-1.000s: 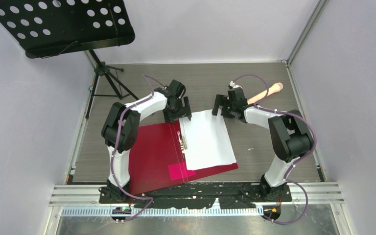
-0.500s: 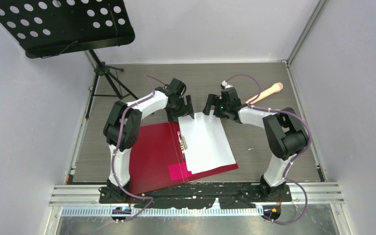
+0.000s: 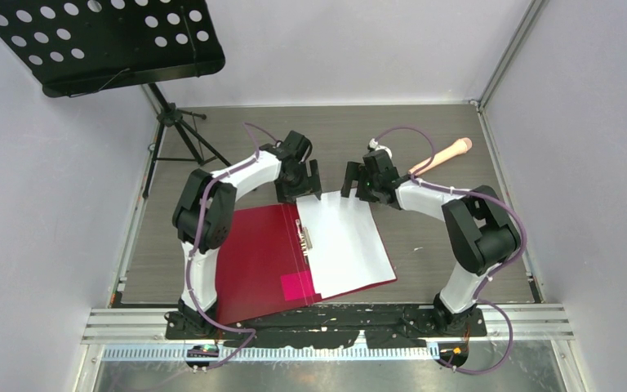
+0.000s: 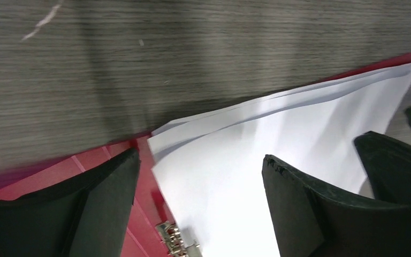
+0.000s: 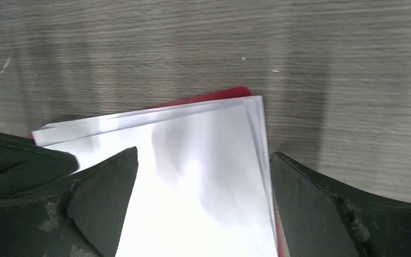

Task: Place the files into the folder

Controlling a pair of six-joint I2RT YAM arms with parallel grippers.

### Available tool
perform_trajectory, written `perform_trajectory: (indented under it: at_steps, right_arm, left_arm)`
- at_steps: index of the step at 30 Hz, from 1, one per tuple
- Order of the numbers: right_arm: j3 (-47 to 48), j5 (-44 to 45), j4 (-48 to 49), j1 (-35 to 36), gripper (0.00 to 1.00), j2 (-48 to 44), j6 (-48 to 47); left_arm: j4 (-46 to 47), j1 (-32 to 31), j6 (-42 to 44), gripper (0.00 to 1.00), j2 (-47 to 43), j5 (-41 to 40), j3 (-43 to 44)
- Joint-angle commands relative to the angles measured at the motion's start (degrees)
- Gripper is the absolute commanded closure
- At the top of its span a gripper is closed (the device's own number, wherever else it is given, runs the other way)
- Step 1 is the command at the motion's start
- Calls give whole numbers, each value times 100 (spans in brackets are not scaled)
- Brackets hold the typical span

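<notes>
The dark-red folder [image 3: 253, 261] lies open on the table, with its metal spine clip [image 3: 305, 233] and a pink patch [image 3: 297, 286] showing. The white files [image 3: 344, 237] lie on the folder's right half, their far sheets slightly fanned. My left gripper [image 3: 304, 186] is open above the files' far left corner [image 4: 163, 136], near the clip [image 4: 176, 241]. My right gripper [image 3: 359, 184] is open above the files' far right corner [image 5: 254, 104]; its right finger stands at the sheets' right edge. A strip of folder [image 5: 214, 96] shows past the files.
A wooden-handled tool [image 3: 442, 155] lies at the back right of the table. A black perforated music stand [image 3: 98, 41] on a tripod [image 3: 175, 131] stands at the back left. Grey walls enclose the table on three sides.
The right gripper has moved left and toward the files' far right corner. The files have shifted slightly toward the folder's near edge and now lie squarer on the folder. The left gripper has barely moved.
</notes>
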Motion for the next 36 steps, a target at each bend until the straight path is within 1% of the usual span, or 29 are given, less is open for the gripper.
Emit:
perform_trajectory:
  at_steps: [1, 4, 6, 7, 8, 10, 11, 12, 13, 14, 15, 16, 18, 22, 26, 31, 33, 36]
  right_arm:
    - [300, 546, -450, 2, 1, -457, -45]
    - [269, 707, -903, 1, 1, -812, -9]
    - [37, 779, -1178, 6, 0, -1189, 129]
    - [-239, 699, -1253, 43, 2, -1504, 244]
    - [-401, 646, -1387, 93, 3, -1693, 317]
    - [-939, 610, -1620, 360, 12, -2271, 522]
    - [-1314, 632, -1711, 626, 15, -2680, 700]
    - [-1510, 632, -1873, 762, 25, -2874, 809]
    - [-1868, 599, -1934, 1027, 32, -3262, 1056]
    - [-2037, 566, -2087, 1160, 45, -3429, 1189]
    - [-2316, 580, -2195, 1452, 52, -3774, 1469]
    - [-2428, 634, -2425, 1597, 63, -3926, 1589]
    - [-2714, 727, -2731, 2185, 71, -4552, 2097]
    - [-3073, 766, -3193, 2740, 77, -5262, 2643]
    - [-3096, 698, -3482, 3055, 78, -5539, 2825]
    - [-3266, 546, -3291, 3468, 79, -5386, 3046]
    - [-3341, 531, -3157, 3566, 79, -5262, 3093]
    - [-3402, 534, -2922, 3612, 79, -5087, 3079]
  left_arm:
    - [-419, -19, 500, 15, -462, -859, 353]
    - [-345, -27, 701, 15, -476, -887, 584]
    - [-208, -15, 781, 15, -389, -792, 765]
    - [-197, -19, 805, 16, -303, -758, 911]
    - [-186, -17, 827, 16, -195, -703, 1086]
    - [-156, -18, 829, 17, 54, -640, 1447]
    - [-171, -19, 834, 19, 192, -634, 1668]
    - [-206, -15, 840, 20, 360, -481, 1883]
    - [-216, -14, 830, 23, 496, -391, 2083]
    - [-209, -19, 796, 26, 641, -325, 2245]
    - [-190, -19, 763, 29, 761, -256, 2396]
    - [-150, -19, 724, 31, 856, -165, 2527]
    - [-9, -28, 628, 36, 1031, -47, 2600]
    - [132, -64, 492, 42, 1292, 153, 2688]
    - [94, -152, 421, 50, 1462, 154, 2721]
    - [234, -231, 276, 56, 1422, 52, 2307]
    - [236, -254, 239, 57, 1393, 48, 2183]
    - [246, -311, 196, 62, 1270, 6, 1965]
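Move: The middle of the files' near edge lies about 28 cm back from the right hand and 1 cm to its right, some 2 cm lower; the pink pocket is 27 cm back and 17 cm left. From the left hand, the middle of the files' far edge is about 9 cm right and 1 cm ahead, 2 cm lower; the metal clip is 12 cm back and 1 cm right. Right arcs about 30 cm back to the files' near edge, left hops forward-right past the far, both closing. ##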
